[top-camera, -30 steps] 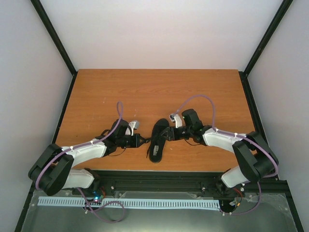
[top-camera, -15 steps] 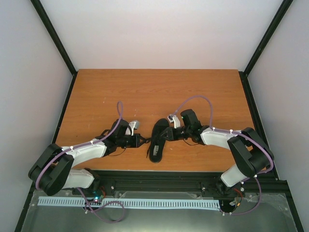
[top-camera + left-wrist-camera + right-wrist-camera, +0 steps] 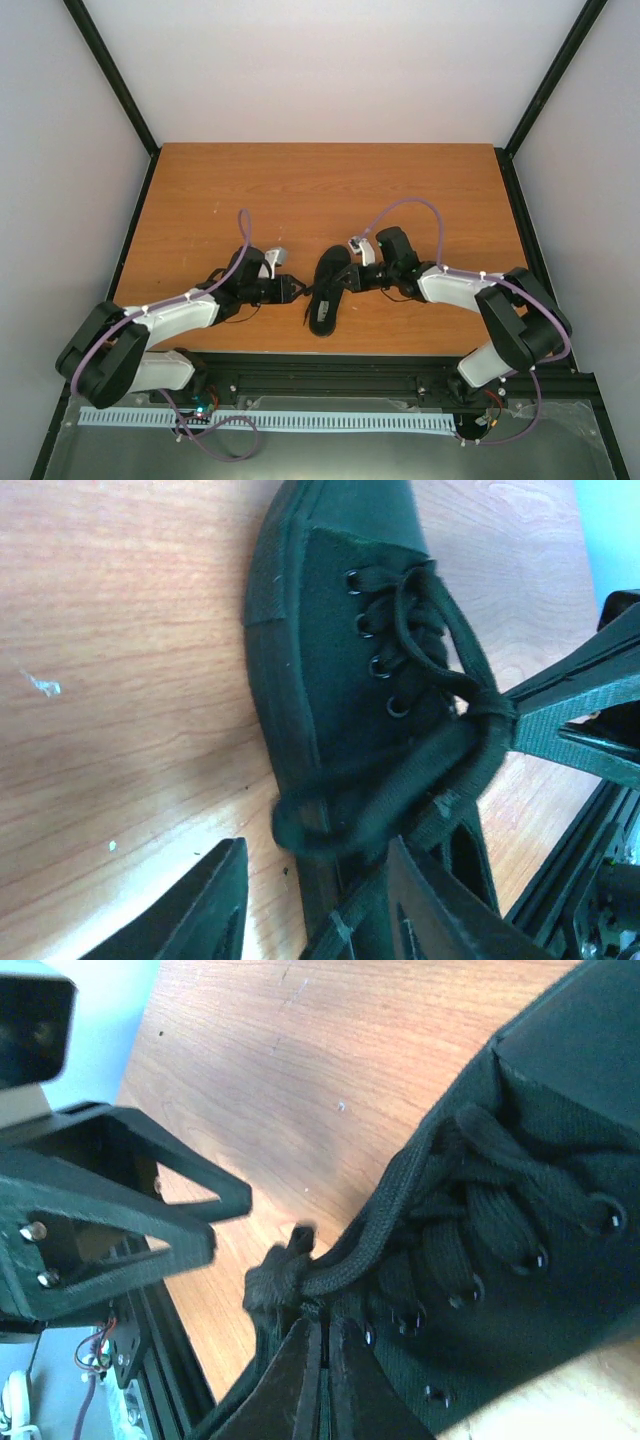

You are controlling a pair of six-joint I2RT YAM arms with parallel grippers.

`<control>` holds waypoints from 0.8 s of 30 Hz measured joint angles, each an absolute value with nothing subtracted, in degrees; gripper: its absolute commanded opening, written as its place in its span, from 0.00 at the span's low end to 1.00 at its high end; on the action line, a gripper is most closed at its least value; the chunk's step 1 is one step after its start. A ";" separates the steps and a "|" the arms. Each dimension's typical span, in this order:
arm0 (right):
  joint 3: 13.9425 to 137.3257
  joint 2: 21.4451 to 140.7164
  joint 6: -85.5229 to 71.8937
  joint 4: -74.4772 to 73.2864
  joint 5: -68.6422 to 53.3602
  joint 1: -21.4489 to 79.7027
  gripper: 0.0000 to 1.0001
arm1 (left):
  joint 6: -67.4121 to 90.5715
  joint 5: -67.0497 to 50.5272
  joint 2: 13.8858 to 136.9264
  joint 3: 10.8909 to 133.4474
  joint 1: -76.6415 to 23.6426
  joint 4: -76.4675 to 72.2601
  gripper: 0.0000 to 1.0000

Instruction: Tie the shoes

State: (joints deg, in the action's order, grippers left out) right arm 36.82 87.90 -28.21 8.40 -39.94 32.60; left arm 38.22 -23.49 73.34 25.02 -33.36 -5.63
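A single black shoe lies near the table's front edge, between both grippers, and fills much of the left wrist view and the right wrist view. My left gripper is at the shoe's left side. Its jaws stand apart, and a black lace loop lies just ahead of them over the shoe's side. My right gripper is at the shoe's right side. Its fingers are pressed together on a lace strand below a bunched lace knot.
The wooden table is enclosed by pale walls and black corner posts. A black rail runs along its near edge, close to the shoe's heel. Purple cables arch over both arms.
My left gripper's jaws have parted and let go of the lace. My right gripper's jaws have closed on a lace strand. The shoe has barely shifted.
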 measured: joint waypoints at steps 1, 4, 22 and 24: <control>36.32 87.22 -28.18 8.34 -39.59 32.60 0.03 | 38.61 -23.03 72.53 24.80 -33.36 -5.63 0.48; 34.37 84.23 -28.16 7.22 -38.83 32.60 0.03 | 39.27 -22.02 69.23 24.25 -33.36 -6.15 0.54; 27.44 78.59 -29.12 4.91 -35.33 32.60 0.03 | 42.87 -23.20 72.10 23.83 -33.34 -13.80 0.53; 26.83 78.32 -29.43 4.78 -35.09 32.60 0.03 | 43.40 -23.46 72.84 23.90 -33.36 -14.61 0.52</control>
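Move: The lace knot on the shoe lies about 3 cm left of the right hand, level with it fore and aft and some 2 cm below; the right fingers are already shut on a lace there. From the left hand, whose fingers are already parting, the knot is roughly 7 cm to the right and 1 cm ahead. The shoe's toe is some 10 cm ahead of the right hand and 2 cm left, 6 cm lower. The lace in the right hand's shut fingers is drawn away from the knot, back and to the right by about 5 cm, off over the shoe's right side and sinking some 2 cm, mostly late on, while the grip holds. The left fingers spread further and that hand lifts about 3 cm clear of the lace, then eases slightly forward. ##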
